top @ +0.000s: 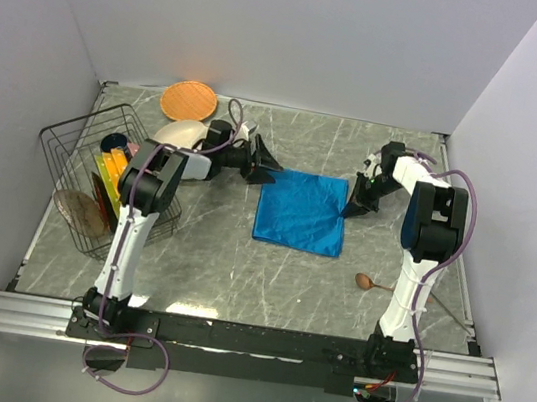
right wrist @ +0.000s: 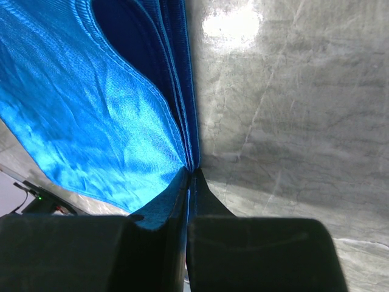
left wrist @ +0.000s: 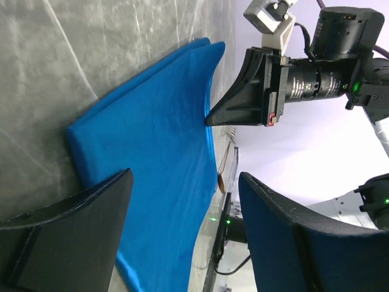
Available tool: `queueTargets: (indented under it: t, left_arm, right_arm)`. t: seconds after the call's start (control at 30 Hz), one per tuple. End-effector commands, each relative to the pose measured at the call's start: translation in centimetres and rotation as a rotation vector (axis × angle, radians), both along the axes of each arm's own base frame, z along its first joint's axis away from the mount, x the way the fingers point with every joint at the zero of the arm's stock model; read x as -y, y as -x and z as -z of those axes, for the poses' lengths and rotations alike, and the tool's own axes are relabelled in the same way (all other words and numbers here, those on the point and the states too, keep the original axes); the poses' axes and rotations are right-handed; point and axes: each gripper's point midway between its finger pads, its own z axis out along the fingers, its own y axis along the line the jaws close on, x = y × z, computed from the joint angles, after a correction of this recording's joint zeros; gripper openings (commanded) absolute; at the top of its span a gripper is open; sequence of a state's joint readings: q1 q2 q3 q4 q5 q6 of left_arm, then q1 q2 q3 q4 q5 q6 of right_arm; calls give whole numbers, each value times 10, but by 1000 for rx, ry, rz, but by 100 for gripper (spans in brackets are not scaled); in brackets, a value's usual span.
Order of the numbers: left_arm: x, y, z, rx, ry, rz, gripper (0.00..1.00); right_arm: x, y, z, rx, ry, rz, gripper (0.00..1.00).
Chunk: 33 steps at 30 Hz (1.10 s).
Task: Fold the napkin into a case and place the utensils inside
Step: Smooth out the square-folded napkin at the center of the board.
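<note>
The blue napkin (top: 299,211) lies folded in layers in the middle of the table. My right gripper (top: 353,211) is at its right edge, and in the right wrist view this gripper (right wrist: 191,173) is shut on the stacked hems of the napkin (right wrist: 91,109). My left gripper (top: 271,169) hovers open by the napkin's far left corner. In the left wrist view its gripper (left wrist: 182,213) frames the napkin (left wrist: 158,140) without touching it. A brown wooden spoon (top: 366,281) lies near the right arm, in front of the napkin.
A wire basket (top: 66,146) holding coloured plates stands at the left. An orange plate (top: 189,101) and a white plate (top: 179,133) lie at the back left, behind the left arm. White walls close in the table on three sides.
</note>
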<state>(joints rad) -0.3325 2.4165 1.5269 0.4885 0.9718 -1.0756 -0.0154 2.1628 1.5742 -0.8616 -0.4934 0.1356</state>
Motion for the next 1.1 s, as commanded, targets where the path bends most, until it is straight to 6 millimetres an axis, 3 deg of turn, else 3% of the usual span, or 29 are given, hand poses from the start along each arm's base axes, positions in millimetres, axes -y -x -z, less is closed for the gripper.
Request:
queueTargets:
  t: [0.0,0.1,0.27,0.47,0.5,0.63,0.73,0.8,0.9,0.97,1.0,1.07]
  left_arm:
    - [14,0,-58,166,57,67,77]
    - [30,-4,-75,205,89,84,77]
    - [46,-18,-69,159,144,52,77]
    - [53,-41,-37,134,113,10,77]
    - [53,-43,-23,101,92,0,77]
    - [42,-51,11,36,36,-63,77]
    - [31,-53,25,-2,11,-86,76]
    - [28,-52,18,12,24,-75,76]
    - [33,-50,-21,118,75,-13,78]
    - [35,-45,-55,205,107,31,78]
    - [35,-41,-64,221,112,46,78]
    - [35,-34,-83,252,115,65,78]
  right_arm:
    - [13,-5,3,7,62,-14,0]
    - [12,-6,1,5,55,-14,0]
    - [11,-6,1,8,53,-19,0]
    - [11,-6,2,8,54,-34,0]
    - [12,-5,2,8,54,-37,0]
    - [12,-2,2,6,53,-41,0]
    - [12,1,2,3,53,-44,0]
    - [12,1,2,7,54,-50,0]
    - [10,-4,-5,25,34,-62,4]
    - [5,-10,-17,48,0,-65,19]
    - [4,-13,-26,69,-7,-67,43]
    - [3,-19,-42,116,-37,-67,60]
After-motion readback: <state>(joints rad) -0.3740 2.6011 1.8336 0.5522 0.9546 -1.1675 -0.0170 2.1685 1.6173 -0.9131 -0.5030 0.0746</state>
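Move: The napkin's far edge runs just ahead of the left gripper, its middle about 9 cm to the right, 1 cm farther out and 5 cm below. The napkin's own middle lies some 9 cm right and 9 cm back of that gripper, and the cream plate about 21 cm to its left, 3 cm farther out. From the right gripper, already pinching the right edge, the far edge's middle is about 11 cm left and 9 cm ahead; the wooden spoon's bowl sits 7 cm right and 16 cm back. Lift the open left gripper about 6 cm while sweeping it right, then set it back down low at the far edge, ending some 4 cm farther right and 4 cm farther forward, fingers still wide and pointing right. Meanwhile hold the right gripper on the napkin's right edge; only at the last open its fingers to about half and begin to rise. ##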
